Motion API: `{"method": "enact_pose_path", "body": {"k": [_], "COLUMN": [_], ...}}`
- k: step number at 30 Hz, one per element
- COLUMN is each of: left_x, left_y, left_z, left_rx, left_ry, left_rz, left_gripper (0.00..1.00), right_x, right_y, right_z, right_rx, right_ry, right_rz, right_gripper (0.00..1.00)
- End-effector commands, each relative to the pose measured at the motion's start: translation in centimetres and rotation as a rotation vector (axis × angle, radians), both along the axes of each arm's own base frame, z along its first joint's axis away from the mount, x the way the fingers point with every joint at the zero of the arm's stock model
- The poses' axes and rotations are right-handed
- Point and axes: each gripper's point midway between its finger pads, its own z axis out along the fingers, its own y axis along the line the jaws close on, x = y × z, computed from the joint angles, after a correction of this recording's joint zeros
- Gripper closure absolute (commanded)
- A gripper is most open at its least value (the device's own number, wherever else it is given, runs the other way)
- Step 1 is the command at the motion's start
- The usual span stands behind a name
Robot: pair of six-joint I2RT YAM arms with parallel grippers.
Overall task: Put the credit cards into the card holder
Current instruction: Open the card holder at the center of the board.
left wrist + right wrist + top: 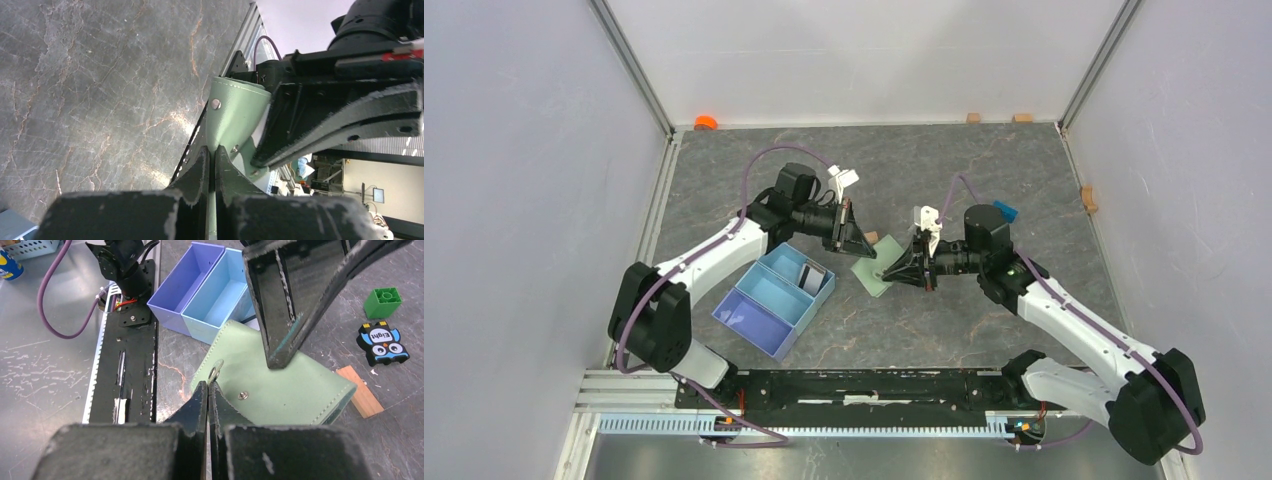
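Observation:
The card holder [873, 274] is a sage-green wallet lying between the two arms. My left gripper [214, 152] is shut on one edge of the card holder [235, 110], whose green leather bends up and away from the fingertips. My right gripper [209, 387] is shut on the snap tab of the card holder [280, 385], with the ring of the snap just above its fingertips. In the top view the left gripper [866, 249] and the right gripper [891, 271] face each other across the wallet. The credit cards [810, 277] lie in the farthest compartment of the blue tray.
The light blue three-compartment tray [759, 310] sits left of the wallet. A wooden block [361, 392], a black owl piece [382, 342] and a green brick [382, 301] lie beyond the wallet. Small wooden blocks [973, 117] and an orange piece [705, 122] line the far wall.

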Motion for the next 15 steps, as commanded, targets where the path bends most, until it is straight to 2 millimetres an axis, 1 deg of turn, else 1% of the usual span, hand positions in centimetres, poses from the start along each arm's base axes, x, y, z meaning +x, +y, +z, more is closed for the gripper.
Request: {"method": "enact_pose_path", "body": {"k": [1, 3, 4, 5, 7, 8, 9, 10, 11, 12, 14, 15], "left_x": [0.7, 0.8, 1.0, 1.3, 1.9, 2.0, 1.6, 1.5, 1.0, 0.8, 0.1, 0.0], "left_y": [-0.3, -0.2, 0.0, 0.2, 0.6, 0.6, 0.1, -0.4, -1.0, -1.5, -2.2, -2.8], "left_z": [-0.7, -1.1, -1.3, -1.6, -2.5, -2.8, -2.7, -2.5, -2.6, -2.5, -3.2, -3.0], "left_rx": [0.026, 0.044, 0.063, 0.080, 0.136, 0.153, 0.145, 0.125, 0.113, 0.095, 0.094, 0.071], "left_ry": [0.011, 0.010, 0.003, -0.009, -0.043, -0.057, -0.074, -0.077, -0.057, -0.056, -0.038, -0.050], "left_rz": [0.027, 0.038, 0.059, 0.083, 0.162, 0.194, 0.209, 0.231, 0.245, 0.261, 0.284, 0.297], "left_gripper": [0.98, 0.98, 0.98, 0.98, 0.98, 0.98, 0.98, 0.98, 0.98, 0.98, 0.98, 0.98], "right_x": [-1.0, -0.5, 0.3, 1.4, 4.0, 5.7, 6.7, 7.3, 7.9, 8.2, 8.3, 8.1], "right_y": [0.8, 0.7, 0.5, 0.2, -1.2, -2.2, -3.4, -4.3, -5.4, -6.2, -7.8, -8.2], "right_z": [3.8, 4.0, 4.1, 4.2, 3.9, 3.6, 2.6, 1.7, 0.7, -0.2, -2.7, -3.8], "right_rx": [0.059, 0.054, 0.045, 0.034, -0.001, -0.017, -0.045, -0.067, -0.092, -0.104, -0.144, -0.152], "right_ry": [-0.111, -0.117, -0.121, -0.116, -0.109, -0.096, -0.062, -0.026, 0.007, 0.046, 0.127, 0.168], "right_rz": [0.080, 0.040, -0.015, -0.091, -0.291, -0.420, -0.528, -0.607, -0.691, -0.758, -0.870, -0.903], "right_gripper": [1.00, 1.00, 0.98, 0.78, 0.46, 0.37, 0.31, 0.26, 0.23, 0.19, 0.18, 0.18]}}
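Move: The card holder is already pinched by both hands. Its middle lies about 2 cm back, 2 cm right and 2 cm below the left hand; from the right hand, which holds its snap tab, it is about 2 cm ahead, 1 cm left and 2 cm below. On the board some 18 cm below the left hand, the wooden block lies about 8 cm ahead and 1 cm left, the owl toy 13 cm ahead and 7 cm left, and the blue tray 5 cm back and 20 cm left. The right fingers let go of the card holder's snap tab, opening wide as the hand draws off forward, about 6 cm, and to the right, swinging some 30 degrees clockwise. The left fingers keep their pinch and lower the holder about 5 cm towards the board, tipping down and turning counter-clockwise about 10 degrees each. ##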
